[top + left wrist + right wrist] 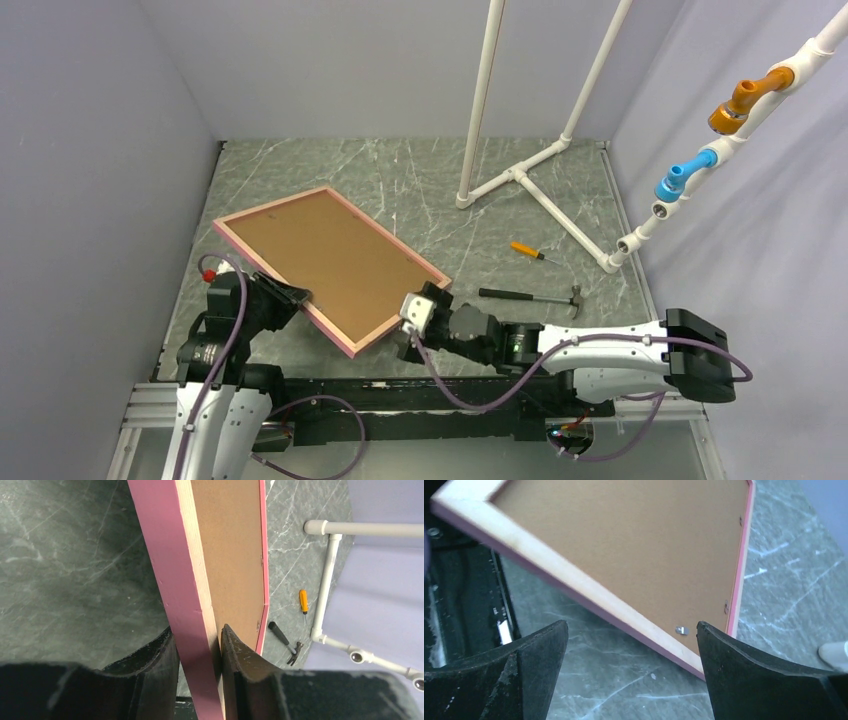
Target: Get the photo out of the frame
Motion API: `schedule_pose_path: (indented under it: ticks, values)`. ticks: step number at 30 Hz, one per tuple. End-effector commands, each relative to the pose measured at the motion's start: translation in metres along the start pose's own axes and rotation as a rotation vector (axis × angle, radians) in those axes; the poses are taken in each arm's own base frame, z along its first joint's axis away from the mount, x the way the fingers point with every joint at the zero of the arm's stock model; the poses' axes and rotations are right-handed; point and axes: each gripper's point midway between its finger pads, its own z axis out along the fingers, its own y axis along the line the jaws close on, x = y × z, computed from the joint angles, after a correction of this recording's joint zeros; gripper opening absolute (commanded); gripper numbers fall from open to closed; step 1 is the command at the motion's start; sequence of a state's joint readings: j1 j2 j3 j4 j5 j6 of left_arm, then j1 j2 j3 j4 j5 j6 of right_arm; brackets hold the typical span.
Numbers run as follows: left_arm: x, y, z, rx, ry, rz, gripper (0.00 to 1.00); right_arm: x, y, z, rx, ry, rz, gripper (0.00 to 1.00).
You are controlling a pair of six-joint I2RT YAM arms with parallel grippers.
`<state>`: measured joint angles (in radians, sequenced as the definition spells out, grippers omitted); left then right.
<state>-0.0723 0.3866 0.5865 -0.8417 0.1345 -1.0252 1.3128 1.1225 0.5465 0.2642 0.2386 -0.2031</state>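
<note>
The pink frame (270, 205) is held up face down at an angle over the left of the table, with its brown backing board (330, 262) facing up. The photo is hidden under that board. My left gripper (300, 296) is shut on the frame's near-left rail. The left wrist view shows the pink rail (165, 555) pinched between the fingers of the left gripper (197, 630). My right gripper (423, 305) stands open just off the frame's near-right corner, holding nothing. In the right wrist view, the right gripper (631, 625) spreads wide below the frame's edge (574, 577), near a small metal tab (681, 630).
A hammer (530, 297) and an orange-handled screwdriver (527, 250) lie right of the frame. A white pipe stand (520, 175) rises at the back. A pipe with blue and orange fittings (700, 165) runs along the right wall. Walls close in on the left, back and right.
</note>
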Motion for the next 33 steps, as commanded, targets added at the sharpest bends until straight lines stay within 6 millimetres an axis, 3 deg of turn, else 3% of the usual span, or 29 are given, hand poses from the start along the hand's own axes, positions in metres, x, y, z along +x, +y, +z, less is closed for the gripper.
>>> schedule_pose_path:
  ticks: [1, 8, 13, 19, 22, 25, 28, 31, 33]
  values:
    - [-0.009, -0.022, -0.016, 0.071, -0.024, 0.094, 0.0, -0.038, 0.01, -0.005, 0.043, -0.147, -0.101, 1.0]
    - [-0.006, -0.029, -0.021, 0.099, -0.002, 0.102, 0.0, -0.047, 0.035, 0.027, 0.122, -0.128, -0.179, 0.98]
    - [-0.006, -0.031, -0.026, 0.099, 0.005, 0.107, 0.0, -0.056, 0.014, 0.048, 0.345, -0.139, -0.158, 0.89]
    - [-0.007, -0.032, -0.032, 0.103, -0.003, 0.122, 0.0, -0.052, 0.01, 0.066, 0.429, -0.108, -0.222, 0.76]
    - [-0.007, -0.033, -0.033, 0.107, -0.002, 0.127, 0.0, -0.047, 0.02, 0.073, 0.371, -0.089, -0.218, 0.62]
    - [-0.008, -0.036, -0.035, 0.117, -0.003, 0.133, 0.0, -0.044, 0.023, 0.074, 0.362, -0.089, -0.2, 0.38]
    - [-0.009, -0.04, -0.038, 0.125, -0.007, 0.143, 0.0, -0.043, 0.024, 0.073, 0.353, -0.092, -0.174, 0.24]
    - [-0.012, -0.045, -0.043, 0.139, -0.018, 0.155, 0.1, -0.046, 0.023, 0.069, 0.349, -0.106, -0.143, 0.13]
    - [-0.016, -0.051, -0.048, 0.154, -0.03, 0.169, 0.25, -0.049, 0.022, 0.066, 0.348, -0.114, -0.118, 0.06]
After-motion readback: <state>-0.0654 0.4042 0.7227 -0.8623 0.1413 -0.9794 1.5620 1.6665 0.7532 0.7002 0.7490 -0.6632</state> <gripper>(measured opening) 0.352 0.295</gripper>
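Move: My right hand, empty and wide open, goes for the near corner of the frame, roughly 10 cm to its left, 5 cm back and 4 cm below. The frame's right corner lies about 9 cm ahead and 8 cm right of the hand, the middle of the backing board some 12 cm ahead and 14 cm left. My left hand still pinches the long rim; from it the near corner is about 9 cm back, 9 cm right, slightly lower. I bring my right hand round to the frame's near corner, first dipping back some 3 cm, then swinging left and forward again to end about 8 cm further left, the wrist turning some 30 degrees. There the fingers close and pinch the rim, one inside, one outside. My left hand keeps its pinch, eases back slightly, then lifts its rim about 5 cm. ##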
